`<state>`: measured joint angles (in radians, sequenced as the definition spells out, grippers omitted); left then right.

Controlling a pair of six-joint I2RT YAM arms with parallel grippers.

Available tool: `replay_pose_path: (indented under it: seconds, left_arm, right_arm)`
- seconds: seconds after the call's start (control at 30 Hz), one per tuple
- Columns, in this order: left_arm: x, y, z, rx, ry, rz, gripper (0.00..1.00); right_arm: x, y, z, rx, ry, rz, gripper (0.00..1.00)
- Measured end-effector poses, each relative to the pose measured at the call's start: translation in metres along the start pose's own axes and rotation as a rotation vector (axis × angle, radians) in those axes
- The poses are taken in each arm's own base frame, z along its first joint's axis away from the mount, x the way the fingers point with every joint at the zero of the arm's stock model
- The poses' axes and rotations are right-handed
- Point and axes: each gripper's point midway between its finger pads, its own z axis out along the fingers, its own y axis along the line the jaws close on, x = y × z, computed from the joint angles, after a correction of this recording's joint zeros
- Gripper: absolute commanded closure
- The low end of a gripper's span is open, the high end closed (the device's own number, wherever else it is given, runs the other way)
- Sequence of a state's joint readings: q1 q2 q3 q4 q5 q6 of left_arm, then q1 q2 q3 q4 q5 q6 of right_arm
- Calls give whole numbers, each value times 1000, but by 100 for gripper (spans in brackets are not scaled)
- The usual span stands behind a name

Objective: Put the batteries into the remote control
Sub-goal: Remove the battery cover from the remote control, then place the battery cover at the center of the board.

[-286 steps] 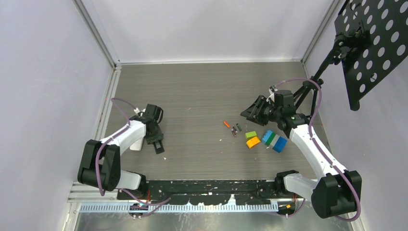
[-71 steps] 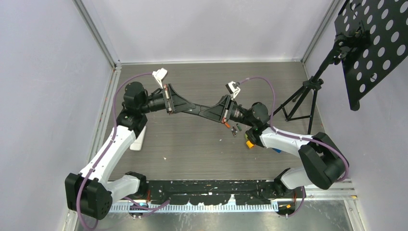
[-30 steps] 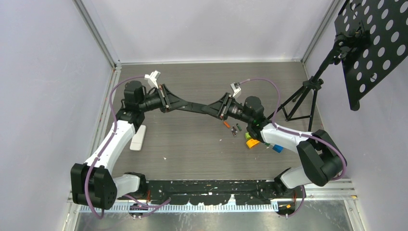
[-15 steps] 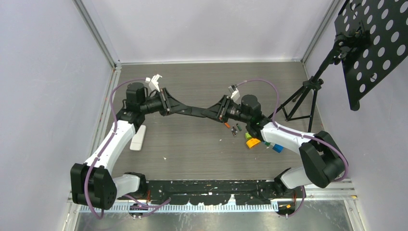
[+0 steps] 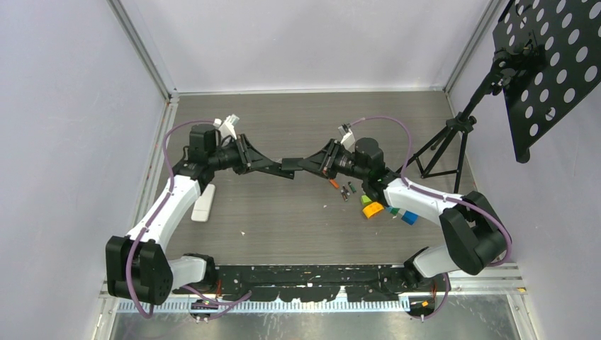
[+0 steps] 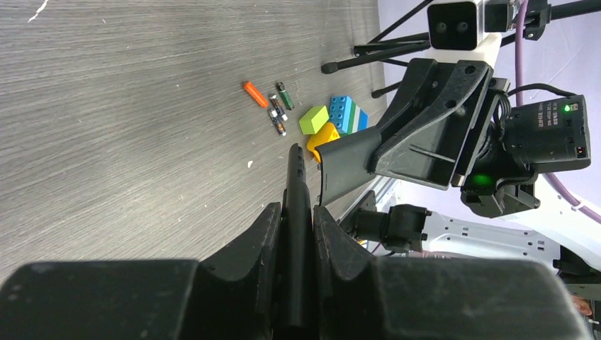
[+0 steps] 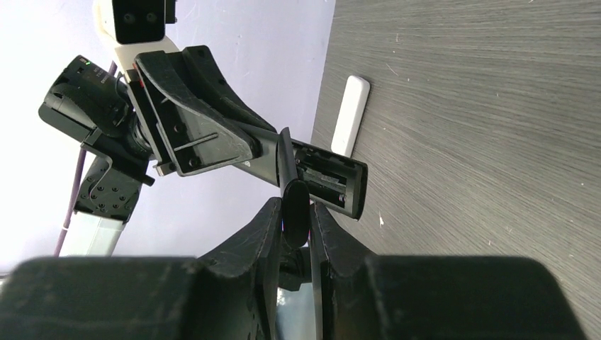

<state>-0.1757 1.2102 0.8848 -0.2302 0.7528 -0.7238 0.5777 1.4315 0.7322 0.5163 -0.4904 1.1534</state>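
My left gripper (image 5: 278,167) is shut on a black remote control (image 6: 296,185), held in the air over the table's middle. Its battery compartment (image 7: 327,179) faces the right wrist camera, open and empty. My right gripper (image 5: 306,164) meets the remote's end and is shut on a thin black battery cover (image 7: 293,202), seen edge-on between its fingers. The batteries lie on the table below and right of the grippers: an orange one (image 5: 333,183), two dark ones and a green-black one (image 5: 351,188).
A white remote (image 5: 203,202) lies on the table under the left arm. Green (image 5: 368,200), orange (image 5: 373,210) and blue (image 5: 405,214) blocks sit just right of the batteries. A black tripod (image 5: 443,149) with a perforated board (image 5: 546,64) stands at the right wall.
The right jaws have narrowed onto the cover. Both grippers have moved up and in toward the table's middle, the left with the remote.
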Motion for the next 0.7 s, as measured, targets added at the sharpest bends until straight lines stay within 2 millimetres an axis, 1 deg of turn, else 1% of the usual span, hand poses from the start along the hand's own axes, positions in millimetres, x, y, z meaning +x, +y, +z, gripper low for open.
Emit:
replay_pose_path:
  seconds: [0.1, 0.27, 0.37, 0.43, 0.53, 0.63, 0.7]
  left_arm:
    - [0, 1, 0, -4, -1, 1, 100]
    - [0, 7, 0, -34, -5, 3, 100]
    - [3, 20, -1, -98, -6, 1, 100]
    - [6, 29, -2, -143, 0, -7, 100]
    - [12, 40, -5, -193, 13, -13, 100]
    - [15, 42, -7, -210, 22, -6, 100]
    - [16, 39, -10, -203, 20, 5, 100]
  right_arm:
    - [-1, 2, 1, -12, -5, -3, 99]
    - [-5, 5, 5, -41, -20, 4, 100]
    - [-10, 2, 7, -30, -50, 6, 100]
    - [-15, -6, 8, 6, -82, 8, 100]
    - [-22, -38, 14, 133, -124, 11, 100]
    - [-23, -77, 21, 267, -128, 7, 100]
    - [-20, -109, 26, 363, -111, -1, 98]
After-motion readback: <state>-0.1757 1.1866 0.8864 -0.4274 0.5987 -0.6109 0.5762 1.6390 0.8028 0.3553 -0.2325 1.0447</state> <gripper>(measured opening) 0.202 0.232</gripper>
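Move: Some 20 cm below the right hand, which already holds the battery cover, bare table lies open about 7 cm ahead and 2 cm to its right. The remote control, in the left hand, is about 9 cm left of the right hand, 1 cm back and 2 cm lower; down on the table the batteries lie roughly 11 cm right and 3 cm ahead. From the left hand the bare spot is some 12 cm right, 7 cm ahead and 20 cm below. Carrying the already freed cover away from the remote control, the right hand first eases forward almost level, then plunges towards the bare table, about 10 cm down and 5 cm forward in all, fingers dipping and swinging clockwise some 20 degrees together. The left hand keeps the remote control pinched, sinking and drawing left a little as its fingertips tip down; both grips stay shut. ##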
